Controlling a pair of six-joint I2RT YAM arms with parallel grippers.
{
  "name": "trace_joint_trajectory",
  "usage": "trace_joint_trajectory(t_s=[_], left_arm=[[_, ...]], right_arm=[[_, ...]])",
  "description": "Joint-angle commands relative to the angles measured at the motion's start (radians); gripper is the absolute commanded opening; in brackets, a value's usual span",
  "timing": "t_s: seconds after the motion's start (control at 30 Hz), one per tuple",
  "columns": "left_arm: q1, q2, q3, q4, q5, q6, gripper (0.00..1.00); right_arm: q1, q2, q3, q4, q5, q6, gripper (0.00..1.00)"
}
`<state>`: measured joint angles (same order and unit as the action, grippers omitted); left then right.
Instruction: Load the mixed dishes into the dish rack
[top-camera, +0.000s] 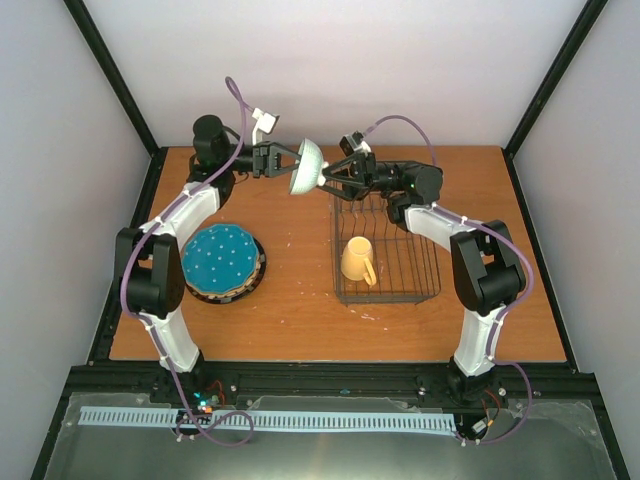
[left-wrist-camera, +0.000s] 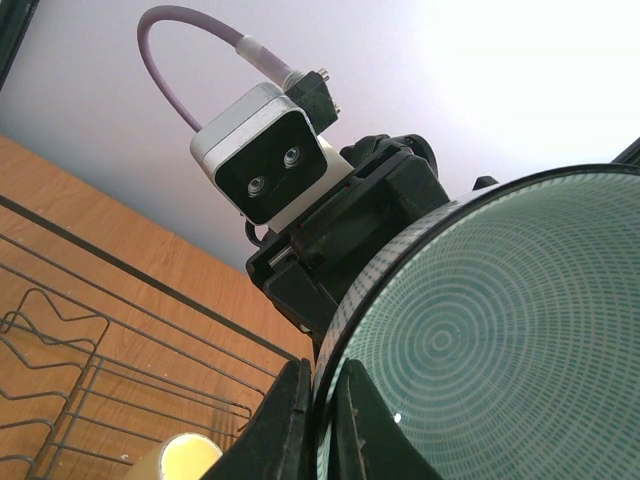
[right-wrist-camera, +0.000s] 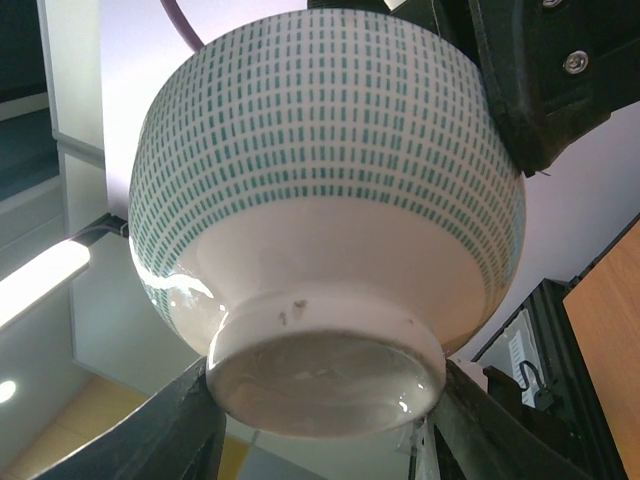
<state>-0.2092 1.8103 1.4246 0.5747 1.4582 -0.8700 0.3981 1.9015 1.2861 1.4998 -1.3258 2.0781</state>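
The small pale green bowl (top-camera: 305, 166), white with teal dashes, hangs on its side in the air behind the dish rack (top-camera: 400, 270). My left gripper (top-camera: 290, 165) is shut on its rim, one finger inside (left-wrist-camera: 375, 425) and one outside (left-wrist-camera: 285, 420) of the bowl (left-wrist-camera: 480, 330). My right gripper (top-camera: 325, 172) comes from the other side, with its two fingers pressed on either side of the bowl's round foot (right-wrist-camera: 325, 385). A pale yellow mug (top-camera: 357, 260) lies in the rack. The teal dotted plate (top-camera: 220, 258) tops a short stack on the table at the left.
The dark wire rack (left-wrist-camera: 60, 340) stands right of centre on the wooden table (top-camera: 300, 300), with the mug (left-wrist-camera: 180, 458) below the raised bowl. The right wrist's white camera (left-wrist-camera: 262, 165) faces the left wrist closely. Black frame posts run along the table's edges.
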Motion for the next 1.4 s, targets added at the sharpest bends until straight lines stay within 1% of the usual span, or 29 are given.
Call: trace_joint_trajectory(t_s=[0.0, 0.13, 0.17, 0.2, 0.33, 0.4, 0.53, 0.7, 0.8, 0.83, 0.9, 1.0, 1.1, 1.13, 1.2, 1.27, 1.33, 1.37], left_arm=[[-0.012, -0.011, 0.037, -0.020, -0.042, 0.049, 0.01], [-0.012, -0.009, 0.037, -0.027, -0.042, 0.056, 0.01], [-0.012, -0.009, 0.037, -0.032, -0.042, 0.059, 0.02], [-0.012, -0.009, 0.037, -0.040, -0.042, 0.064, 0.02], [-0.012, -0.015, 0.037, -0.091, -0.048, 0.097, 0.09], [-0.011, -0.017, 0.039, -0.120, -0.051, 0.116, 0.15], [-0.012, -0.015, 0.052, -0.175, -0.055, 0.152, 0.23], [-0.012, -0.002, 0.077, -0.211, -0.054, 0.177, 0.26], [-0.012, 0.012, 0.099, -0.233, -0.055, 0.186, 0.36], [-0.012, 0.015, 0.105, -0.241, -0.058, 0.190, 0.39], [-0.012, 0.018, 0.112, -0.250, -0.065, 0.196, 0.50], [-0.012, 0.025, 0.120, -0.251, -0.068, 0.194, 0.61], [-0.011, 0.033, 0.128, -0.251, -0.075, 0.191, 0.91], [-0.010, 0.036, 0.132, -0.253, -0.077, 0.192, 0.99], [-0.007, 0.039, 0.145, -0.275, -0.092, 0.205, 1.00], [0.002, 0.041, 0.167, -0.327, -0.118, 0.240, 1.00], [0.016, 0.037, 0.196, -0.404, -0.170, 0.288, 1.00], [0.027, 0.034, 0.215, -0.447, -0.207, 0.306, 1.00]], right_arm=[[0.027, 0.006, 0.075, 0.177, 0.035, 0.062, 0.35], [0.027, 0.011, 0.090, 0.177, 0.039, 0.060, 0.15], [0.027, 0.011, 0.091, 0.177, 0.039, 0.060, 0.04], [0.027, 0.010, 0.090, 0.176, 0.041, 0.057, 0.03], [0.027, 0.008, 0.085, 0.176, 0.051, 0.048, 0.03], [0.022, 0.010, 0.077, 0.176, 0.064, 0.042, 0.03], [0.003, 0.001, 0.053, 0.169, 0.084, 0.023, 0.03], [-0.021, -0.029, 0.011, 0.133, 0.087, -0.022, 0.03], [-0.037, -0.048, -0.019, 0.110, 0.086, -0.050, 0.03], [-0.041, -0.052, -0.026, 0.109, 0.082, -0.053, 0.03], [-0.048, -0.059, -0.045, 0.113, 0.082, -0.055, 0.03], [-0.059, -0.070, -0.067, 0.109, 0.078, -0.062, 0.03], [-0.069, -0.077, -0.079, 0.109, 0.075, -0.063, 0.03], [-0.073, -0.081, -0.084, 0.105, 0.073, -0.066, 0.03], [-0.090, -0.093, -0.091, 0.095, 0.063, -0.071, 0.03], [-0.115, -0.121, -0.107, 0.041, 0.040, -0.104, 0.03], [-0.147, -0.183, -0.135, -0.107, 0.012, -0.211, 0.03], [-0.165, -0.227, -0.149, -0.260, 0.001, -0.323, 0.03]])
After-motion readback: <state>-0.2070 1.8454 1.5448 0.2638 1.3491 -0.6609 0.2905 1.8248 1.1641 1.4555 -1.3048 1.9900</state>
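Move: Between the two hands hangs the green bowl: the left fingers pinch its rim, its middle about 3 cm back, 3 cm right and 3 cm above them. The right fingers hold its foot; from them the dish rack's middle lies some 11 cm ahead, 16 cm right and 32 cm below, with the yellow mug about 1 cm ahead, 8 cm right, 30 cm down. The blue plate sits 5 cm back and 19 cm left of the left hand, 33 cm below. Letting go of the bowl's rim, the left hand spreads its fingers from nearly shut to fully open, then eases about 3 cm forward. The right hand keeps its pinch on the foot, holds almost still at first, then draws the bowl about 4 cm right and 2 cm forward towards the rack, turning slightly clockwise. ##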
